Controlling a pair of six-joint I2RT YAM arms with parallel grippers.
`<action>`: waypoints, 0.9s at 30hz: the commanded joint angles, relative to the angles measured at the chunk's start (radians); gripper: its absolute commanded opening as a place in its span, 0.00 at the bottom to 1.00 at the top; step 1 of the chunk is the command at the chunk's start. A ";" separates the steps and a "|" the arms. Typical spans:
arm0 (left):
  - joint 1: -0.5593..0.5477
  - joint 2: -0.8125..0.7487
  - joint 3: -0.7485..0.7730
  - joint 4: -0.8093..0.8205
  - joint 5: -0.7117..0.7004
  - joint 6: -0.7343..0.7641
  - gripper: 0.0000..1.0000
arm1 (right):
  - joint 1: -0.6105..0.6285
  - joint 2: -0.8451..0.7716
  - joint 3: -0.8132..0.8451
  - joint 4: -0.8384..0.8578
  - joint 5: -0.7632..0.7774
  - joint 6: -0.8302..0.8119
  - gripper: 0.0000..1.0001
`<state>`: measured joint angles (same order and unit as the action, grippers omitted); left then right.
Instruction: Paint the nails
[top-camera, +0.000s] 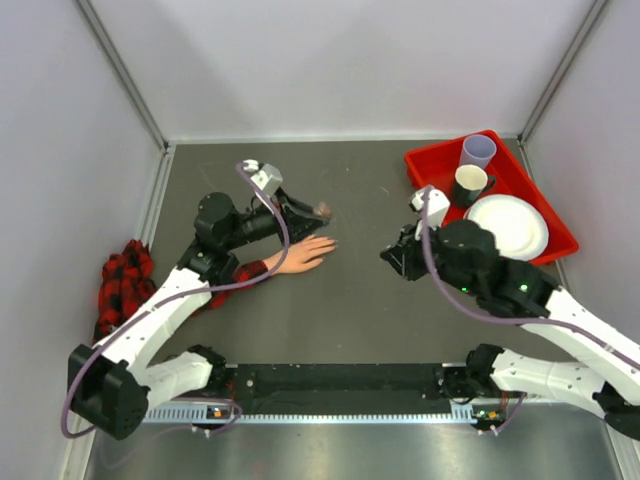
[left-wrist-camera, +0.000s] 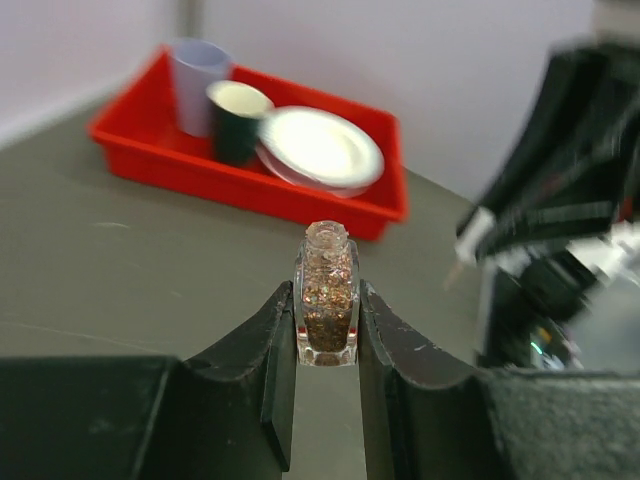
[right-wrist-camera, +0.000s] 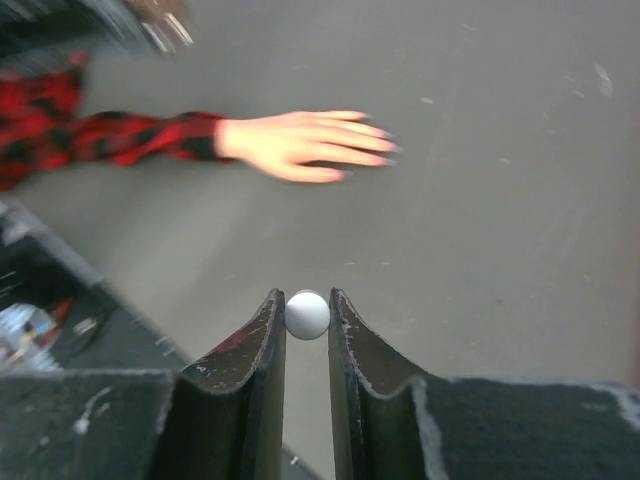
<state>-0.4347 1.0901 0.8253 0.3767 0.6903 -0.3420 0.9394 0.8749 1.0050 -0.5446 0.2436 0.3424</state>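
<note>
A peach mannequin hand (top-camera: 305, 252) in a red-and-black plaid sleeve lies palm down at centre-left, fingers pointing right. Its nails (right-wrist-camera: 388, 152) are too small and blurred to make out in detail. Just behind the hand, my left gripper (top-camera: 314, 211) is shut on a small uncapped bottle of copper glitter polish (left-wrist-camera: 327, 285), held upright between the jaws (left-wrist-camera: 327, 305). To the right of the hand, my right gripper (top-camera: 393, 258) is shut on a small white round cap (right-wrist-camera: 307, 314), pointing at the hand (right-wrist-camera: 300, 145) from a short distance. A thin brush shows, blurred, sticking out of the cap.
At the back right stands a red tray (top-camera: 422, 163) holding a lilac cup (top-camera: 478, 150), a dark mug (top-camera: 470, 184) and a white plate (top-camera: 508, 226). A heap of plaid cloth (top-camera: 124, 280) lies at the left edge. A black rail (top-camera: 340, 380) runs along the near edge.
</note>
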 joint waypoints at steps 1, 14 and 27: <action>-0.079 -0.102 0.038 -0.175 0.232 0.066 0.00 | -0.004 -0.056 0.185 -0.204 -0.239 -0.039 0.00; -0.210 -0.164 0.078 -0.545 0.183 0.373 0.00 | 0.042 0.146 0.543 -0.293 -0.481 -0.003 0.00; -0.211 -0.191 0.040 -0.521 0.221 0.385 0.00 | 0.053 0.268 0.543 -0.235 -0.442 0.049 0.00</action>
<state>-0.6426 0.9257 0.8631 -0.1879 0.8715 0.0257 0.9798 1.1481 1.5387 -0.8410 -0.2344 0.3546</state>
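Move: The bottle in the left gripper is about 13 cm to the left of the right hand, 7 cm farther out and 5 cm above it. The model hand lies 19 cm left of the right hand, 11 cm ahead and 23 cm below; the red tray is some 26 cm to the right, 20 cm ahead and 25 cm below. From the left hand, the brush is about 13 cm right, 7 cm back and 7 cm below, and the model hand is 4 cm ahead, 4 cm left and 28 cm below. Keep both grips shut and bring brush and bottle together in the air. Draw the left gripper with the bottle straight back about 12 cm, turning clockwise, then sink a little as its fingers tip down. Meanwhile lift the right gripper with the brush some 12 cm while drawing it back, then carry it left and slightly down towards the bottle mouth, turning counter-clockwise. ##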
